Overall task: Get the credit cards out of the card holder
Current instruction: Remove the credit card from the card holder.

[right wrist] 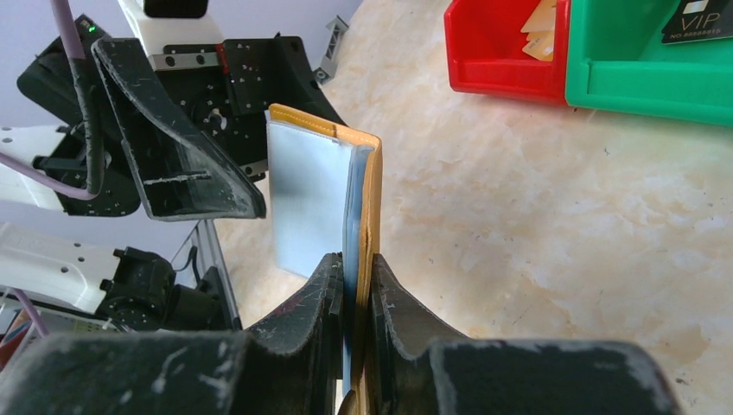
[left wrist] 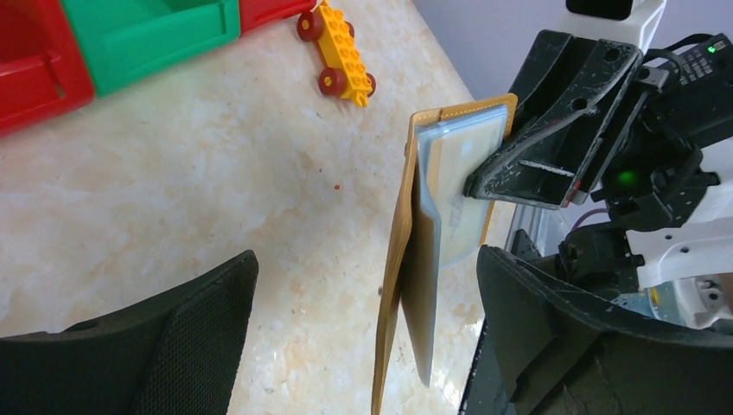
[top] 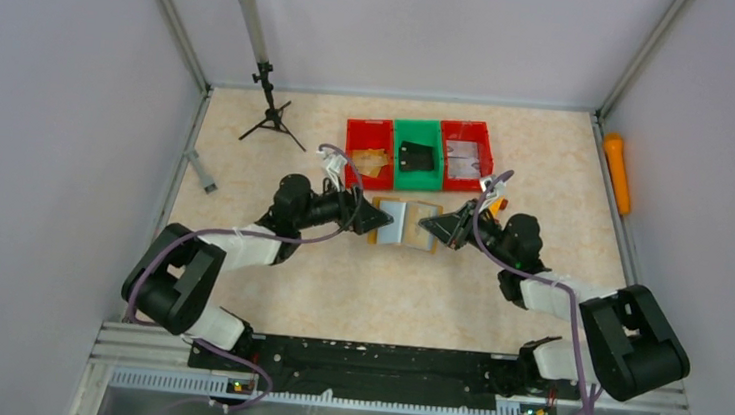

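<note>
The mustard-brown card holder hangs open above the table between both arms. My right gripper is shut on one edge of the card holder, its grey lining facing left. In the left wrist view the card holder stands edge-on between the wide-open fingers of my left gripper, touching neither. A pale credit card shows in its clear pocket. More tan credit cards lie in the left red bin.
Three bins stand in a row behind: red, green holding a black card, red. A yellow toy block lies near the right arm. A tripod stands back left; an orange cylinder lies at the right wall.
</note>
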Robot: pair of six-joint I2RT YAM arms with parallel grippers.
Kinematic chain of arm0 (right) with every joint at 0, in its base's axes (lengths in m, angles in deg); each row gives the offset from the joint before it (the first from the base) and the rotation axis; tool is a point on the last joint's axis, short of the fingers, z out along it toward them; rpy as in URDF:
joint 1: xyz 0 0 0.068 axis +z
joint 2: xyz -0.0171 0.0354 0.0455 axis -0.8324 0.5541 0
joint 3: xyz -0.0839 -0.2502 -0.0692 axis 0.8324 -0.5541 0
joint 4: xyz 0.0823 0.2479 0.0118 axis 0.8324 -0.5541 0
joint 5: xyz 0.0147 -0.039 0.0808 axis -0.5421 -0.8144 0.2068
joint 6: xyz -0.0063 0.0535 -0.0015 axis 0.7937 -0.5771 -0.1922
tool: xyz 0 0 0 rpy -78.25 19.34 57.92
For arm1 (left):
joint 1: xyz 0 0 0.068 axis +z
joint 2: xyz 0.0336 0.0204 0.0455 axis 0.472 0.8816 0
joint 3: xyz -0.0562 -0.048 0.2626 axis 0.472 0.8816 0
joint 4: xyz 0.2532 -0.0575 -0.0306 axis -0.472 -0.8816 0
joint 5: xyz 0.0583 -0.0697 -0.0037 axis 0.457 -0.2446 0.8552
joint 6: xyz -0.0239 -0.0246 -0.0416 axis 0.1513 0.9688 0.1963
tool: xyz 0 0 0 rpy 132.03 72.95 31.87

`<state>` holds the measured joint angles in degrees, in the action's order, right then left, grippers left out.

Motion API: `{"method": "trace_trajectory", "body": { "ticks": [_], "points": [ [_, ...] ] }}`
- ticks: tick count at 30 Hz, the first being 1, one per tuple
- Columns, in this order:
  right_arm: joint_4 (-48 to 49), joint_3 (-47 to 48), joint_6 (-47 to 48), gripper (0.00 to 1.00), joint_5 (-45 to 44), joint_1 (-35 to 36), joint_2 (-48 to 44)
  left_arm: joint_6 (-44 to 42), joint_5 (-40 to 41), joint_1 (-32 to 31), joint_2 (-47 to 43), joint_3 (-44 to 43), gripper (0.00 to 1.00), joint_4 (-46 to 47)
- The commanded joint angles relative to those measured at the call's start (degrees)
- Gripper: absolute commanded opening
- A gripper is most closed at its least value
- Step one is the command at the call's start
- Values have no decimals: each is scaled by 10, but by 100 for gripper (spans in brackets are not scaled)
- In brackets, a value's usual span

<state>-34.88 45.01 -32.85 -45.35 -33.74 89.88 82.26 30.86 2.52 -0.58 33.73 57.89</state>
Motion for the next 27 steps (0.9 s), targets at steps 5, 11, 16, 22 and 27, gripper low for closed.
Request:
{"method": "trace_trajectory", "body": {
  "ticks": [5,11,16,22,27],
  "points": [
    [59,5,-12,0,20,-3,8,-81,-14,-46,7,-81,74,-97],
    [106,5,-34,0,50,-4,32,-59,-48,-45,23,-92,36,-77],
    [161,2,-68,21,75,-9,59,-58,-54,-40,17,-92,1,-80],
    [224,9,-106,40,107,-9,107,7,-80,-32,11,-74,0,-3],
    [217,16,-104,42,111,-7,121,47,-89,-17,4,-61,0,38]
  ]
}}
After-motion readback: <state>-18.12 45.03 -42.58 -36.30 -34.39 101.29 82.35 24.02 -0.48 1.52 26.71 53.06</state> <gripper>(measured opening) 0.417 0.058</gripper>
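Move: The card holder, still pinched at its right part by the right gripper, has its middle about 5 cm right of the open left gripper and 2 cm back, roughly level with it; from the right gripper it lies some 4 cm to the left. Below the left hand by about 14 cm, the left red bin stands 15 cm ahead and 2 cm left, the green bin 15 cm ahead and 9 cm right. Bring the left gripper about 3 cm right and a little back over the holder's near edge, turning some 10 degrees clockwise, and shut its fingers to pinch the leather and cards; then lift slightly, up to 2 cm. Once it has hold, part the right fingers partway while that hand eases 2 cm left and back, turning slightly counter-clockwise. ##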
